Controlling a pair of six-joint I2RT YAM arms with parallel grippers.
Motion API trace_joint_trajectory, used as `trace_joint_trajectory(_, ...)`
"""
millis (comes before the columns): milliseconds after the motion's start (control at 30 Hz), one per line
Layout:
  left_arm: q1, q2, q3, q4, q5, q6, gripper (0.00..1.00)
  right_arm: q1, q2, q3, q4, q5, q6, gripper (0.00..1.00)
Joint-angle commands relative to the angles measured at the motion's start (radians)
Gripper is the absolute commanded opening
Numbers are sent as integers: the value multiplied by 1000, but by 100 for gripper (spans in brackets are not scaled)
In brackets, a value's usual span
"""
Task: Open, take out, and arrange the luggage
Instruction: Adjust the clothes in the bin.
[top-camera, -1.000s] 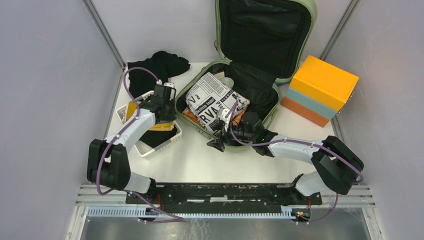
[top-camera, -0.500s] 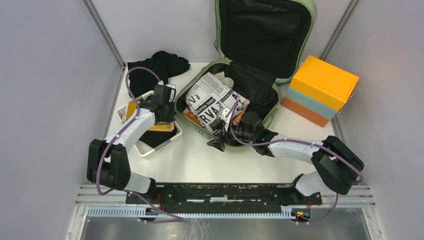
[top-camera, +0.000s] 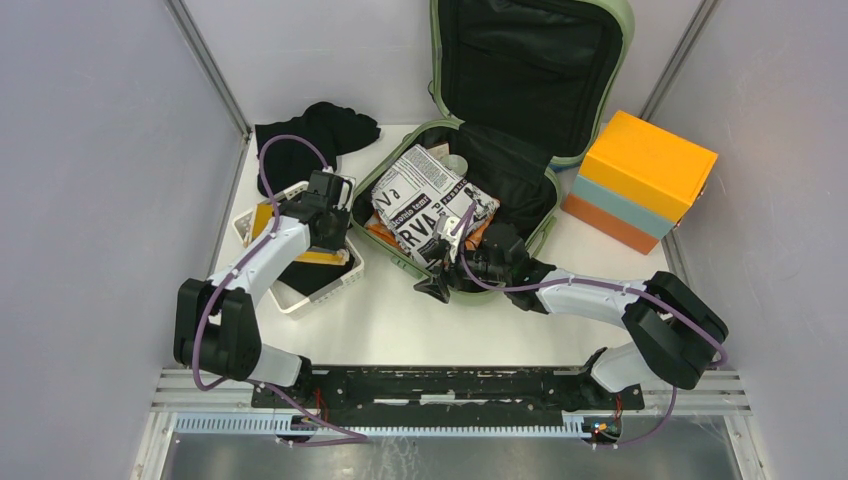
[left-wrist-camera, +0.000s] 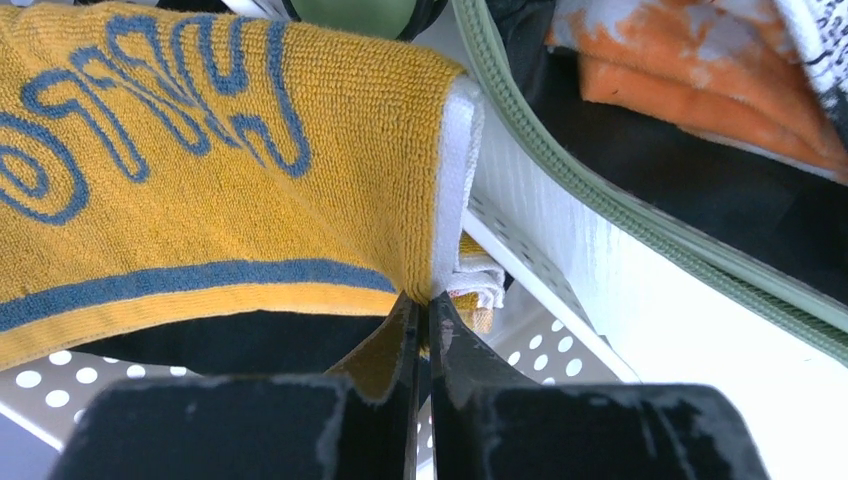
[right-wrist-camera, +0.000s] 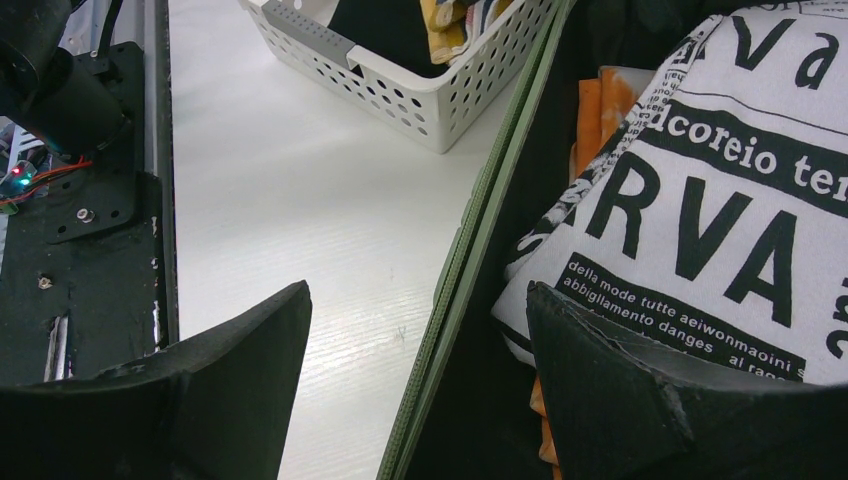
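Observation:
The sage-green luggage (top-camera: 525, 70) lies open at the back of the table, lid upright, with a newspaper-print cloth (top-camera: 425, 195) and an orange cloth (left-wrist-camera: 700, 60) inside. My left gripper (left-wrist-camera: 422, 300) hangs over the white basket (top-camera: 330, 285), shut on the white-hemmed edge of a yellow towel (left-wrist-camera: 220, 150) with blue lettering. My right gripper (right-wrist-camera: 415, 300) is open at the luggage's near rim (right-wrist-camera: 470, 260). One finger is over the table and the other over the newspaper-print cloth (right-wrist-camera: 720, 190).
A black garment (top-camera: 315, 135) lies at the back left behind the basket, and dark cloth lies in the basket under the towel. An orange and light-blue box (top-camera: 640, 180) stands right of the luggage. Grey walls close in both sides.
The left gripper's jaws have closed on the towel's edge, and its cable loop has shifted slightly. The right arm has not moved.

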Motion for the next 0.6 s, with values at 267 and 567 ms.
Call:
trace_joint_trajectory(267, 4, -52, -3, 6, 36, 33, 13, -1, 35, 29, 117, -39, 52, 84)
trace_joint_trajectory(567, 43, -191, -82, 91, 79, -52, 48, 35, 141, 177, 173, -17, 128, 84)
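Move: The left hand is still shut on the right-hand edge of the yellow cloth, whose middle lies about 8 cm to its left, 3 cm ahead and a little below. The bin is centred some 7 cm left, level fore and aft, about 5 cm down; the black cloth in it is roughly 6 cm back and 4 cm left. The open luggage's middle is about 24 cm right and 8 cm ahead. From the right hand the yellow cloth is some 27 cm left and 7 cm ahead, lower down. The left hand eases back by less than 1 cm with the yellow cloth's pinched edge at the bin's right side, then opens its fingers to a bit under half and begins to rise, about 0.5 cm, with the edge still standing between the parted tips. Late on, the wide-open, empty right hand sets off from beside the luggage's near rim, about 2.5 cm left towards the bin and slightly forward and up, barely turning. ##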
